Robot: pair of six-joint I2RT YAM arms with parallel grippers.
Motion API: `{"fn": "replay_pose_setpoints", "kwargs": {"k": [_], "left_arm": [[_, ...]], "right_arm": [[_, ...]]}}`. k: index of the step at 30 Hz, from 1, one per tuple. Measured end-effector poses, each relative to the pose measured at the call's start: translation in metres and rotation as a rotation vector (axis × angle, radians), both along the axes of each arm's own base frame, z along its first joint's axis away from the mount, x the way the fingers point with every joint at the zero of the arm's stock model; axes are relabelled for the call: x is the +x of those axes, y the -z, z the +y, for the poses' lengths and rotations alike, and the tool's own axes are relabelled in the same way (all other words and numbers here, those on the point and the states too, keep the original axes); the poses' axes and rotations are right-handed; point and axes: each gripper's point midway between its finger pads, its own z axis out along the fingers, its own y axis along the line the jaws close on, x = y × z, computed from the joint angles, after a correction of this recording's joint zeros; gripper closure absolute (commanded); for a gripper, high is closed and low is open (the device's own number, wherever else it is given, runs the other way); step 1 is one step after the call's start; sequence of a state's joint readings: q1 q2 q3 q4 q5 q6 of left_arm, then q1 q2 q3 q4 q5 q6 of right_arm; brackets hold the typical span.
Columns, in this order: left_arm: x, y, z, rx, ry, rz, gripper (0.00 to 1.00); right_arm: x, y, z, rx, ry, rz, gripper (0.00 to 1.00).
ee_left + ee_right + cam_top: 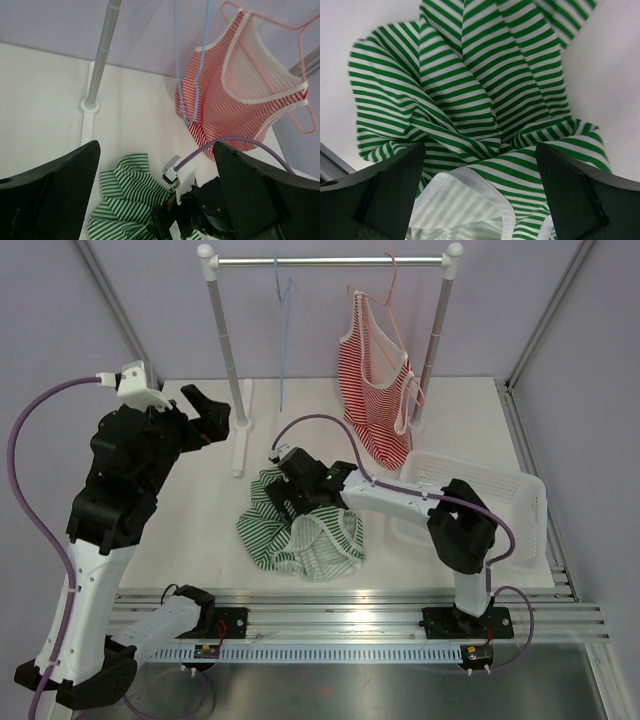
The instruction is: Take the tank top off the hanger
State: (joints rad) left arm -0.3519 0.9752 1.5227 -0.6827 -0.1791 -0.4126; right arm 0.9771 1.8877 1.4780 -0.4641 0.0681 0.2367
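Observation:
A green-striped tank top (300,530) lies crumpled on the white table (180,510), off any hanger. My right gripper (280,495) hovers just above it, open, with the cloth (470,90) between its spread fingers (385,190) and nothing gripped. A red-striped tank top (375,400) hangs on a pink hanger (385,295) from the rail (330,260). Beside it hangs a bare blue hanger (285,320). My left gripper (200,418) is raised at the left, open and holding nothing. Its wrist view takes in the red top (225,110), the blue hanger (192,75) and the green top (125,195).
A white mesh basket (480,505) stands on the table at the right, under the right arm's elbow. The rack's left post (225,350) rises from a white foot (240,435) close to my left gripper. The right post (435,340) is behind the red top.

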Motion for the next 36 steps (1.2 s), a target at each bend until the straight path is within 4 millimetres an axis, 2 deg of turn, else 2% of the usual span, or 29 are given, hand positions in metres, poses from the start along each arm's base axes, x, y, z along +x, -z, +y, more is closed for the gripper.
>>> {"fn": "replay_pose_setpoints", "kwargs": {"k": [3, 6, 7, 9, 11, 12, 15, 18, 21, 23, 24, 26, 29, 31, 33, 36], "left_arm": [[-0.013, 0.032, 0.009, 0.023, -0.023, 0.065, 0.01], [-0.022, 0.054, 0.015, 0.061, -0.032, 0.129, 0.01], [-0.024, 0.061, 0.017, 0.082, -0.036, 0.151, 0.01], [-0.031, 0.07, 0.023, 0.113, -0.044, 0.173, 0.01], [-0.039, 0.079, 0.029, 0.139, -0.05, 0.173, 0.01], [-0.045, 0.085, 0.032, 0.155, -0.049, 0.168, 0.01], [-0.06, 0.104, 0.041, 0.193, -0.05, 0.148, 0.01], [-0.069, 0.127, 0.051, 0.218, -0.073, 0.128, 0.01], [-0.071, 0.157, 0.058, 0.242, -0.101, 0.146, 0.01], [-0.071, 0.179, 0.06, 0.263, -0.107, 0.187, 0.01], [-0.07, 0.185, 0.06, 0.27, -0.106, 0.202, 0.01], [-0.069, 0.186, 0.059, 0.271, -0.105, 0.205, 0.01], [-0.065, 0.179, 0.057, 0.259, -0.107, 0.176, 0.01], [-0.064, 0.177, 0.056, 0.253, -0.105, 0.165, 0.01], [-0.063, 0.175, 0.056, 0.25, -0.104, 0.158, 0.01], [-0.062, 0.174, 0.055, 0.246, -0.101, 0.152, 0.01]], "right_arm": [[-0.006, 0.031, 0.004, -0.095, -0.006, 0.025, 0.01], [-0.01, 0.061, -0.001, -0.204, 0.019, 0.049, 0.01], [-0.012, 0.071, -0.005, -0.233, 0.03, 0.059, 0.03], [-0.017, 0.086, -0.01, -0.263, 0.046, 0.086, 0.21], [-0.018, 0.088, -0.008, -0.248, 0.053, 0.092, 0.47], [-0.018, 0.088, -0.007, -0.242, 0.056, 0.09, 0.69], [-0.016, 0.088, -0.007, -0.23, 0.072, 0.077, 1.0], [-0.015, 0.085, -0.012, -0.229, 0.085, 0.06, 1.0], [-0.02, 0.079, -0.033, -0.268, 0.103, 0.041, 1.0], [-0.022, 0.06, -0.049, -0.288, 0.118, 0.019, 1.0], [-0.021, 0.045, -0.055, -0.283, 0.13, -0.005, 1.0], [-0.016, 0.004, -0.066, -0.249, 0.168, -0.079, 1.0], [-0.009, -0.067, -0.094, -0.175, 0.252, -0.198, 1.0], [-0.006, -0.11, -0.121, -0.123, 0.327, -0.261, 1.0], [-0.001, -0.145, -0.158, -0.084, 0.432, -0.317, 1.0], [-0.001, -0.179, -0.214, -0.062, 0.585, -0.377, 1.0]]}}
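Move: The green tank top lies crumpled on the table, its middle about 5 cm back, 4 cm to the right of and 9 cm below the right hand. From that hand the white tray is level ahead, some 40 cm to the right and 9 cm down; the red tank top hangs roughly 18 cm ahead, 21 cm right and 15 cm higher. From the left hand the green tank top is about 5 cm back, 12 cm right and 42 cm down. The right hand dips, pinches the green tank top, lifts about 27 cm swinging right; the empty left hand sinks. ##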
